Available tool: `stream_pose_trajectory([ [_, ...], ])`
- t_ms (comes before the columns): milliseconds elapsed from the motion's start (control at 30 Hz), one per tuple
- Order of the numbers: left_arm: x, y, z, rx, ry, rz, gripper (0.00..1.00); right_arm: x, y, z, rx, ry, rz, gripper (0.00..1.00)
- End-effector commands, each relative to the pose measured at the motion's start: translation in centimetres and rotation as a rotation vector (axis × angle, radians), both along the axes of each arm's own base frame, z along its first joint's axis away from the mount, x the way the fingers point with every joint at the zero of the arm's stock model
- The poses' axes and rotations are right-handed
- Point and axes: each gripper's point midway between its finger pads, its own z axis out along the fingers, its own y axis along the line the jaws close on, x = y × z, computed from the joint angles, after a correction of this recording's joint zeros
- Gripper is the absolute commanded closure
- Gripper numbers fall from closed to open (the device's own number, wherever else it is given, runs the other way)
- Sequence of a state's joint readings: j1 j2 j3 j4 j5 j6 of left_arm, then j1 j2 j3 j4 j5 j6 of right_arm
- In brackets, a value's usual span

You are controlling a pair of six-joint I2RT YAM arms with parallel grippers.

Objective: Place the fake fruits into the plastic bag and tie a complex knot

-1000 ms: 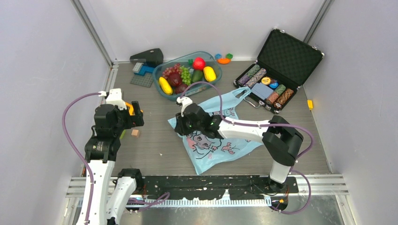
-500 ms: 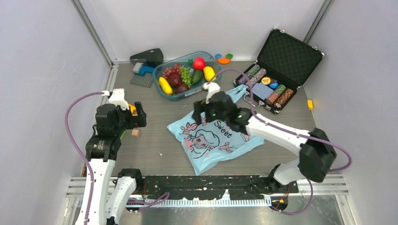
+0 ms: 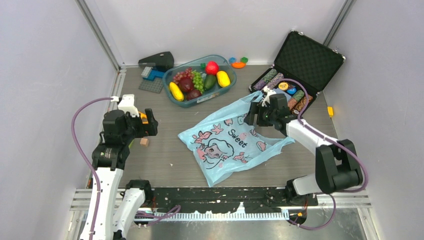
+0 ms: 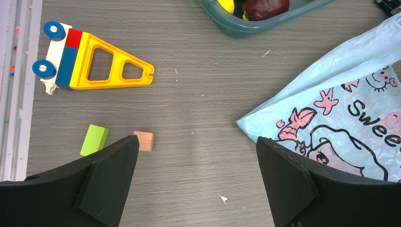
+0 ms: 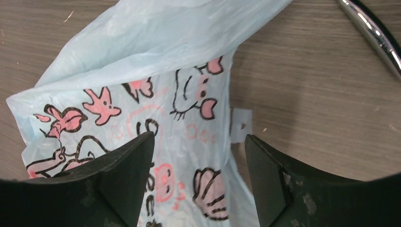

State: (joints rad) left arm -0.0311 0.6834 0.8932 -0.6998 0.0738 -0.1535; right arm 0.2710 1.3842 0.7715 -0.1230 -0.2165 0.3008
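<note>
The light-blue plastic bag (image 3: 227, 145) lies flat on the table, its printed side up and its handles toward the back right. My right gripper (image 3: 253, 116) hovers open over the handle end, and bag plastic (image 5: 156, 61) shows between its spread fingers (image 5: 127, 170). The fake fruits (image 3: 200, 80) sit in the clear blue tub (image 3: 220, 94) behind the bag. My left gripper (image 4: 197, 139) hangs open over bare table left of the bag's corner (image 4: 340, 109). A dark red fruit (image 4: 265, 5) peeks in at the top. No knot is in view.
An open black case of poker chips (image 3: 295, 85) stands at the back right, close to the right arm. A yellow toy piece (image 4: 104, 66), a green block (image 4: 93, 139) and a tan cube (image 4: 143, 141) lie near the left gripper. Dark toy plates (image 3: 155, 67) sit at the back left.
My right arm swung from the bag's left side across to its handle end and its jaws opened. The bag now lies spread out. The left arm barely moved.
</note>
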Motion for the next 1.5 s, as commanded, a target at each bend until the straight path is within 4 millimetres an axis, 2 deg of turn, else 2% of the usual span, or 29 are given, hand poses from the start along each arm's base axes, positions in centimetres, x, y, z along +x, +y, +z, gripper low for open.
stream_pose_trajectory([
  [0,0.4,-0.5,0.7,-0.014,-0.037,-0.023,0.01,2.2,0.5,0.7,0.131,-0.06,0.097,0.24],
  [167,0.4,-0.5,0.7,-0.013,-0.038,-0.023,0.01,3.8,-1.5,-1.4,0.13,-0.009,0.081,0.3],
  [267,0.4,-0.5,0.7,-0.012,-0.038,-0.024,0.01,3.9,-1.6,-1.6,0.174,-0.002,0.105,0.31],
  [533,0.3,-0.6,0.7,-0.009,-0.038,-0.026,0.01,3.9,-0.7,-3.3,0.223,0.053,0.163,0.31],
  [633,0.4,-0.6,0.7,-0.009,-0.036,-0.027,0.01,3.7,-0.2,-4.3,0.254,0.091,0.176,0.38],
  [833,0.4,-0.5,0.6,-0.007,-0.031,-0.024,0.01,3.5,0.5,-4.8,0.301,0.12,0.195,0.41],
  [967,0.4,-0.5,0.6,-0.006,-0.031,-0.025,0.01,3.1,1.3,-4.8,0.36,0.136,0.219,0.47],
  [1033,0.4,-0.5,0.5,-0.005,-0.029,-0.024,0.01,3.1,1.6,-4.5,0.387,0.134,0.224,0.53],
  [1100,0.4,-0.5,0.5,-0.005,-0.03,-0.023,0.01,3.1,1.9,-3.9,0.417,0.133,0.233,0.62],
  [1200,0.4,-0.5,0.6,-0.005,-0.031,-0.021,0.01,3.0,2.6,-2.3,0.48,0.131,0.248,0.91],
  [1300,0.5,-0.5,0.5,-0.004,-0.03,-0.021,0.01,3.2,2.8,-0.1,0.502,0.091,0.248,0.95],
  [1367,0.5,-0.5,0.6,-0.008,-0.031,-0.023,0.01,3.4,2.6,2.1,0.492,0.056,0.232,0.95],
  [1400,0.6,-0.7,0.7,-0.011,-0.033,-0.028,0.01,3.5,2.4,3.7,0.476,0.013,0.234,0.95],
  [1433,0.7,-0.9,0.9,-0.019,-0.035,-0.038,0.01,3.8,2.0,4.6,0.444,0.007,0.211,0.95],
  [1467,0.8,-1.2,1.1,-0.026,-0.039,-0.049,0.02,3.7,1.7,6.6,0.424,-0.009,0.201,0.95],
])
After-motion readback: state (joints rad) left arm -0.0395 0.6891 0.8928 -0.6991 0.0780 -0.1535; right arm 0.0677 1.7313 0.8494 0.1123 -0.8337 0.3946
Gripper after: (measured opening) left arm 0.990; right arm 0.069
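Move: Below the right hand lies the right-hand edge of the flat plastic bag, some 2 cm ahead, 1 cm to the left and about 6 cm down. The fruit basket stands roughly 18 cm to this hand's left and 19 cm ahead; the poker-chip case about 13 cm to its right and 13 cm ahead. From the left hand the bag edge is some 31 cm to the right, 11 cm ahead and 21 cm below. Right hand sinks about 5 cm, rolling 25 degrees left-side-up, pinches the bag edge shut, then lifts some 3 cm. ##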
